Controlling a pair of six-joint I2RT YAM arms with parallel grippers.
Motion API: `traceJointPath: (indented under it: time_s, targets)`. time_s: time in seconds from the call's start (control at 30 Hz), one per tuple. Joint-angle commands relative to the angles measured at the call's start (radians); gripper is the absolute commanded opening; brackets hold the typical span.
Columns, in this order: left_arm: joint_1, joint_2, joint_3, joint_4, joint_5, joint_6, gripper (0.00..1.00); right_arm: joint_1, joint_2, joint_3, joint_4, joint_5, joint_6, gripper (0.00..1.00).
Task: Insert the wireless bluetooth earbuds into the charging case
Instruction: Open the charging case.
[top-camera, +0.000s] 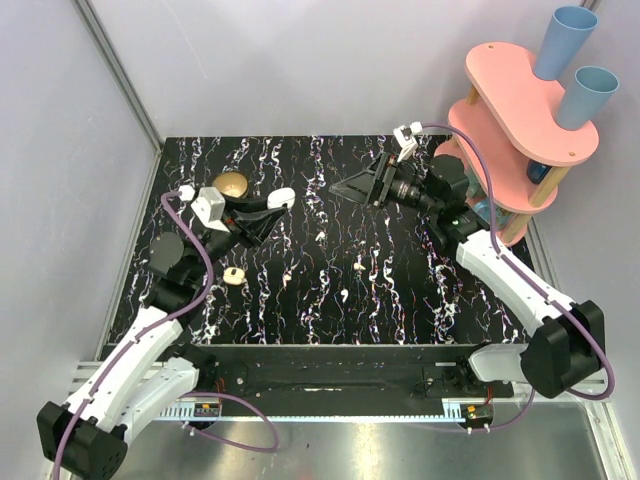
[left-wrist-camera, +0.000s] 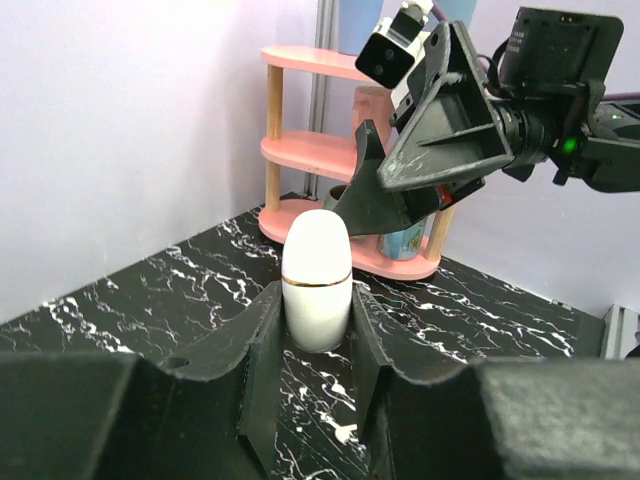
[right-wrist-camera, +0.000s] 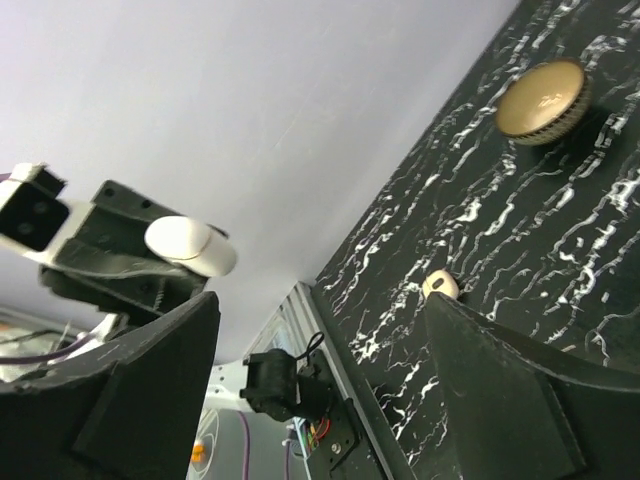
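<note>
The charging case (top-camera: 281, 198) is a closed white rounded shell with a thin gold seam. My left gripper (top-camera: 273, 207) is shut on it above the table's left rear. In the left wrist view the case (left-wrist-camera: 317, 270) stands upright between the two fingers (left-wrist-camera: 262, 340). My right gripper (top-camera: 352, 184) hovers to the case's right, pointing at it, jaws wide open and empty. In the right wrist view the case (right-wrist-camera: 190, 246) shows beyond my open right gripper (right-wrist-camera: 320, 310). Two small white earbuds (top-camera: 342, 297) (top-camera: 359, 265) lie loose on the table's middle.
A brass round bowl (top-camera: 231, 184) sits at the rear left, behind my left gripper. A cream round piece with a dark spot (top-camera: 233, 276) lies near the left arm. A tiny cream bit (top-camera: 321, 237) lies mid-table. A pink shelf (top-camera: 520, 110) with blue cups stands at the rear right.
</note>
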Motion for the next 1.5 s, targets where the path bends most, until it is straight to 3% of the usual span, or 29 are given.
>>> traceJointPath:
  time_s: [0.0, 0.17, 0.4, 0.5, 1.1, 1.23, 1.37, 1.47]
  targets:
    - [0.000, -0.003, -0.073, 0.290, 0.047, 0.028, 0.00, 0.006, -0.058, 0.056, 0.083, -0.149, -0.017, 0.92]
    - [-0.001, 0.081, -0.099, 0.471, 0.104, -0.035, 0.00, 0.006, -0.026, 0.090, 0.099, -0.189, 0.079, 0.91]
    - [-0.020, 0.161, -0.099, 0.555, 0.153, -0.035, 0.00, 0.016, 0.055, 0.055, 0.301, -0.172, 0.453, 0.92]
    - [-0.029, 0.174, -0.091, 0.552, 0.158, -0.015, 0.00, 0.028, 0.091, 0.039, 0.368, -0.166, 0.533, 0.92]
    - [-0.050, 0.212, -0.062, 0.520, 0.104, 0.060, 0.00, 0.115, 0.174, 0.093, 0.329, -0.203, 0.575, 0.88]
    - [-0.053, 0.223, -0.053, 0.516, 0.104, 0.065, 0.00, 0.118, 0.189, 0.096, 0.379, -0.221, 0.606, 0.84]
    - [-0.056, 0.226, -0.050, 0.508, 0.104, 0.071, 0.00, 0.118, 0.201, 0.096, 0.415, -0.232, 0.635, 0.70]
    - [-0.059, 0.226, -0.050, 0.500, 0.098, 0.080, 0.00, 0.120, 0.209, 0.099, 0.424, -0.243, 0.647, 0.66]
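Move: The left hand already holds the white charging case, just beyond its fingertips, roughly 1 cm ahead and 2 cm right. It is taken to the open right gripper, about 6 cm ahead, 15 cm right and 3 cm lower; from the right hand, the case lies some 13 cm left, 5 cm back and 4 cm higher. From the left hand, a gold bowl stands about 13 cm ahead and 13 cm left, a cream block 6 cm back and 12 cm left, both some 27 cm below. Right fingers travel about 6 cm left and 4 cm back, partly closing around the case brought 4 cm rightward. ##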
